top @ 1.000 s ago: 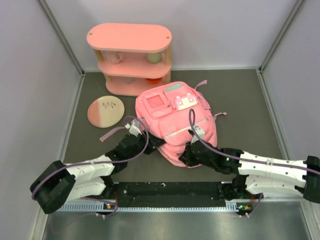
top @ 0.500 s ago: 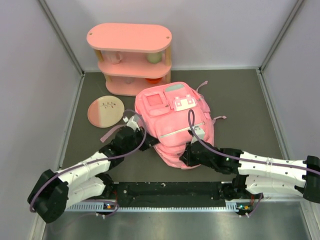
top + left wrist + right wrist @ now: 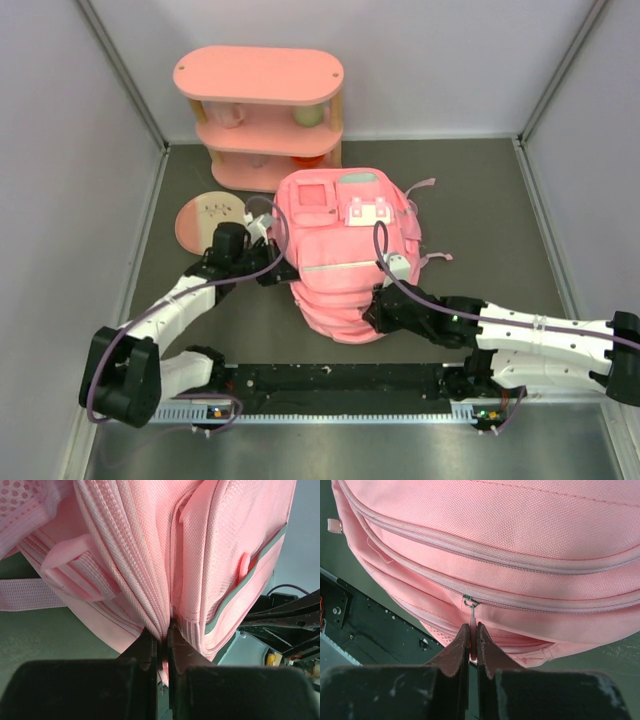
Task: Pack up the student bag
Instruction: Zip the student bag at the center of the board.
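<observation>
The student bag (image 3: 345, 250), a soft pink backpack with a white buckle flap, lies face up in the middle of the table. My left gripper (image 3: 281, 272) is at its left side. In the left wrist view that gripper (image 3: 161, 641) is shut on a fold of the bag's (image 3: 225, 555) ribbed side fabric by a zip seam. My right gripper (image 3: 378, 306) is at the bag's near end. There the right gripper (image 3: 472, 631) is shut on the pink zip pull (image 3: 471, 621), which hangs from a closed zip on the bag (image 3: 520, 530).
A pink three-tier shelf (image 3: 260, 115) holding cups stands at the back left. A round pink and beige plate (image 3: 203, 218) lies just behind my left wrist. Grey walls close in both sides. A black rail (image 3: 330, 380) runs along the near edge.
My left arm moved a little to the left at the bag's left side and its jaws shut on the fabric. The bag shifted a little to the left. The right gripper stayed put.
</observation>
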`<state>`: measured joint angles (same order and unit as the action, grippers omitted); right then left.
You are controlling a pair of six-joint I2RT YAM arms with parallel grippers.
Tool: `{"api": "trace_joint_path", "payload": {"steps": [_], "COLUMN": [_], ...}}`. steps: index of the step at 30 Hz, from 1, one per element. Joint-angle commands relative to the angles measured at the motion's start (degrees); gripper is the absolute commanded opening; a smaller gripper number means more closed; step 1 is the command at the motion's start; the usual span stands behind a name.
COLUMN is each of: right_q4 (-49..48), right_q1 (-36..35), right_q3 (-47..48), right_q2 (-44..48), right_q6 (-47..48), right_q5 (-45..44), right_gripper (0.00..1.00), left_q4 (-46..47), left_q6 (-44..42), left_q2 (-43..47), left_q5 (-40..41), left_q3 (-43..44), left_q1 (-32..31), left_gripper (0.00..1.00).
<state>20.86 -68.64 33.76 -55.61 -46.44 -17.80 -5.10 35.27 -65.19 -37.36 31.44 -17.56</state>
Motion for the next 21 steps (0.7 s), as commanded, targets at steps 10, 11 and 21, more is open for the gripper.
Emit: {"api": "trace_joint_path", "payload": {"steps": [10, 11, 21], "right_q4": [-3.5, -3.7, -4.1], "right_q1": [-1.0, -1.0, -0.7], "right_q3": [-0.4, -0.4, -1.0], "right_q2": [-1.0, -1.0, 0.5], "right_q6": [-0.1, -0.1, -0.4], "right_q5": [2.8, 2.8, 1.4], "right_gripper": [0.0, 0.0, 0.0], "left_q4": [9.2, 9.6, 5.4], "left_q6": [11.7, 15.1, 28.4], "left_q2": [14.7, 18.6, 44.0], "left_q5": [6.2, 7.0, 20.5], "left_q3": [-10.7, -12.3, -22.7], "left_q1": [1.2, 1.2, -5.3], "left_gripper": [0.99, 0.99, 0.99]}}
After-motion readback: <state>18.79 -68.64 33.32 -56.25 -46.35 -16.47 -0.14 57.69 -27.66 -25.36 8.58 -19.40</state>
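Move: The left fingers are shut on the seam at the student bag's left edge, with the middle of the bag about 11 cm to their right and 4 cm farther out. The zip pull lies some 16 cm right and 9 cm back, and the plate 18 cm left and 11 cm ahead, down on the board. The right hand has the zip pull in its fingertips; the bag's left edge, where the left hand pinches it, is about 16 cm left and 9 cm ahead. Staying almost in place at first, the left hand opens its fingers wide and lets go of the seam at the bag's left edge, then backs off about 4 cm towards the base and 2–3 cm left while the wrist turns some 20 degrees counter-clockwise and the fingers tip up nearer level. The right hand stays put, still pinching the zip pull. ##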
